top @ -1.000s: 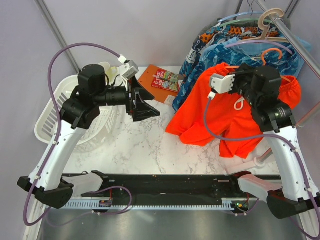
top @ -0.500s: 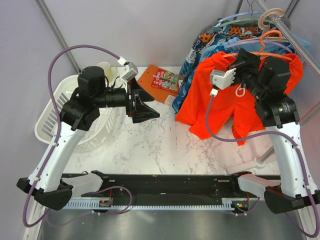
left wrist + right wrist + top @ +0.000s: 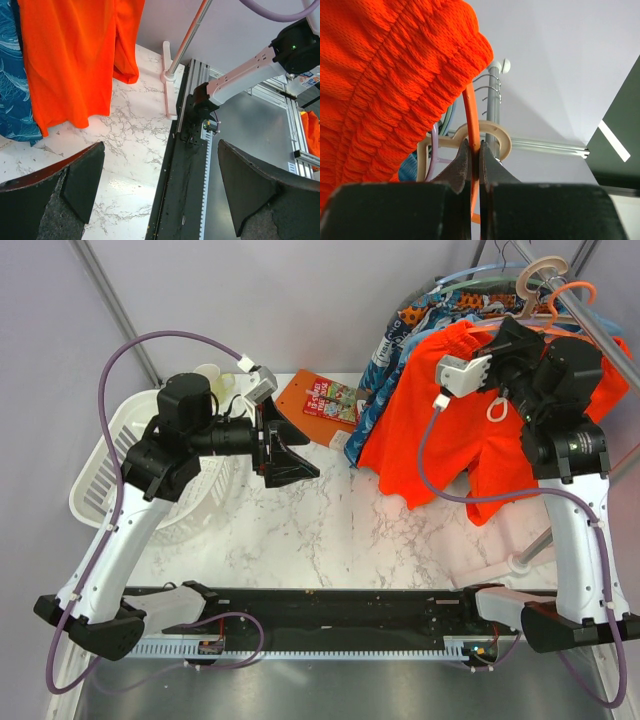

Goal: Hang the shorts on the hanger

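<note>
The bright orange-red shorts [image 3: 440, 430] hang from the thin orange hanger [image 3: 572, 290] at the back right, their legs dangling above the marble table [image 3: 300, 530]. My right gripper [image 3: 520, 335] is shut on the hanger's thin arm, left of its neck. The right wrist view shows the gripper [image 3: 475, 150] pinching the orange hanger [image 3: 471, 115] beside the shorts' ribbed waistband [image 3: 385, 75]. My left gripper [image 3: 290, 455] hovers open and empty over the table's middle. In the left wrist view, the gripper [image 3: 160, 145] has the shorts [image 3: 70, 60] well ahead of it.
A metal rail [image 3: 590, 325] carries a beige hanger [image 3: 540, 275], a pale blue hanger [image 3: 470, 275] and a blue patterned garment [image 3: 400, 350]. A white basket [image 3: 100, 480] stands at the left. A red book [image 3: 318, 400] lies at the back. The rack's foot [image 3: 169, 80] rests on the table.
My right arm has lifted the hanger with the shorts up and to the right, towards the rail. The shorts now hang off the table. The left arm has stayed put.
</note>
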Tool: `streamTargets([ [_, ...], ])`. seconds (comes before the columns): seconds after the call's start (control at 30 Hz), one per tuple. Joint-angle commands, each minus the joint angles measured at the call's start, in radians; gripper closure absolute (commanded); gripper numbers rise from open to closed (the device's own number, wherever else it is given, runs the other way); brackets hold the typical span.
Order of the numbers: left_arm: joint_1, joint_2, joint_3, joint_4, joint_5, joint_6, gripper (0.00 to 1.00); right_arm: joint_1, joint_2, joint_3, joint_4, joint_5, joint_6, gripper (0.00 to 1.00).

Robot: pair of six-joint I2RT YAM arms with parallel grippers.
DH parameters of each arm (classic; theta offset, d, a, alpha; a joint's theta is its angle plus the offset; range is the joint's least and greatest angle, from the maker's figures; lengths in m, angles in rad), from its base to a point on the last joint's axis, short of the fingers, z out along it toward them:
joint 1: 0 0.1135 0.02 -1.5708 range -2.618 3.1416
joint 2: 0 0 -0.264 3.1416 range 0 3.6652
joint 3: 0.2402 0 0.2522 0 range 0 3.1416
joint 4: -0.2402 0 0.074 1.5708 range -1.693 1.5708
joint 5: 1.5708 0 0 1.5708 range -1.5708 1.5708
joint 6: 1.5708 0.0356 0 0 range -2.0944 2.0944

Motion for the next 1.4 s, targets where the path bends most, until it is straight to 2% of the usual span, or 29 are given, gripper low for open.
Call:
streamTargets([
  [0.0,0.005,-0.004,0.009,0.027,0.032,-0.015,0.01,-0.040,-0.002,0.064,0.060,-0.024,0.013,1.00],
  [0.33,0.005,0.012,0.018,0.023,0.033,-0.025,0.01,-0.132,-0.008,-0.025,0.050,-0.136,0.069,1.00],
  [0.6,0.010,0.005,0.005,0.004,0.001,-0.018,0.01,-0.133,-0.002,-0.120,0.102,-0.160,0.053,1.00],
  [0.77,0.050,-0.006,-0.008,0.012,-0.005,-0.023,0.01,-0.133,0.021,-0.152,0.156,-0.156,0.039,1.00],
  [0.8,0.053,-0.007,-0.009,0.012,-0.004,-0.026,0.01,-0.132,0.022,-0.164,0.164,-0.156,0.043,0.98],
  [0.87,0.062,-0.009,-0.009,0.013,-0.002,-0.026,0.01,-0.132,0.012,-0.178,0.178,-0.169,0.040,0.88],
  [1.03,0.071,-0.009,-0.018,0.021,-0.005,-0.031,0.01,-0.130,-0.070,-0.235,0.187,-0.197,0.038,0.49],
  [1.13,0.082,-0.007,-0.020,0.039,0.000,-0.046,0.01,-0.132,-0.117,-0.247,0.158,-0.205,0.029,0.36],
  [1.23,0.094,-0.014,-0.023,0.049,0.004,-0.054,0.01,-0.132,-0.151,-0.240,0.119,-0.211,0.012,0.30],
  [1.37,0.102,-0.026,-0.037,0.052,0.010,-0.058,0.01,-0.133,-0.185,-0.235,0.090,-0.206,-0.010,0.28],
])
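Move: Some 11 cm to the right of the right hand, about 3 cm ahead and 5 cm above it, is the stretch of rail that the held hanger's hook is meant for. The shorts hang from this hanger, their middle roughly 3 cm to the hand's right and 18 cm below. The beige hanger's hook sits on the rail about 8 cm ahead, 5 cm right and 6 cm up. From the left hand that stretch of rail lies around 48 cm right, 22 cm ahead and 15 cm higher. Carrying the hanger by its near-left arm, the right hand shifts about 3 cm right, then sinks some 5 cm while edging forward, to bring the hook down over the rail. There the fingers open wide and let go, and the hand draws back about 5 cm, rising slightly. The empty left hand eases 3 cm forward and slightly left, still open. ##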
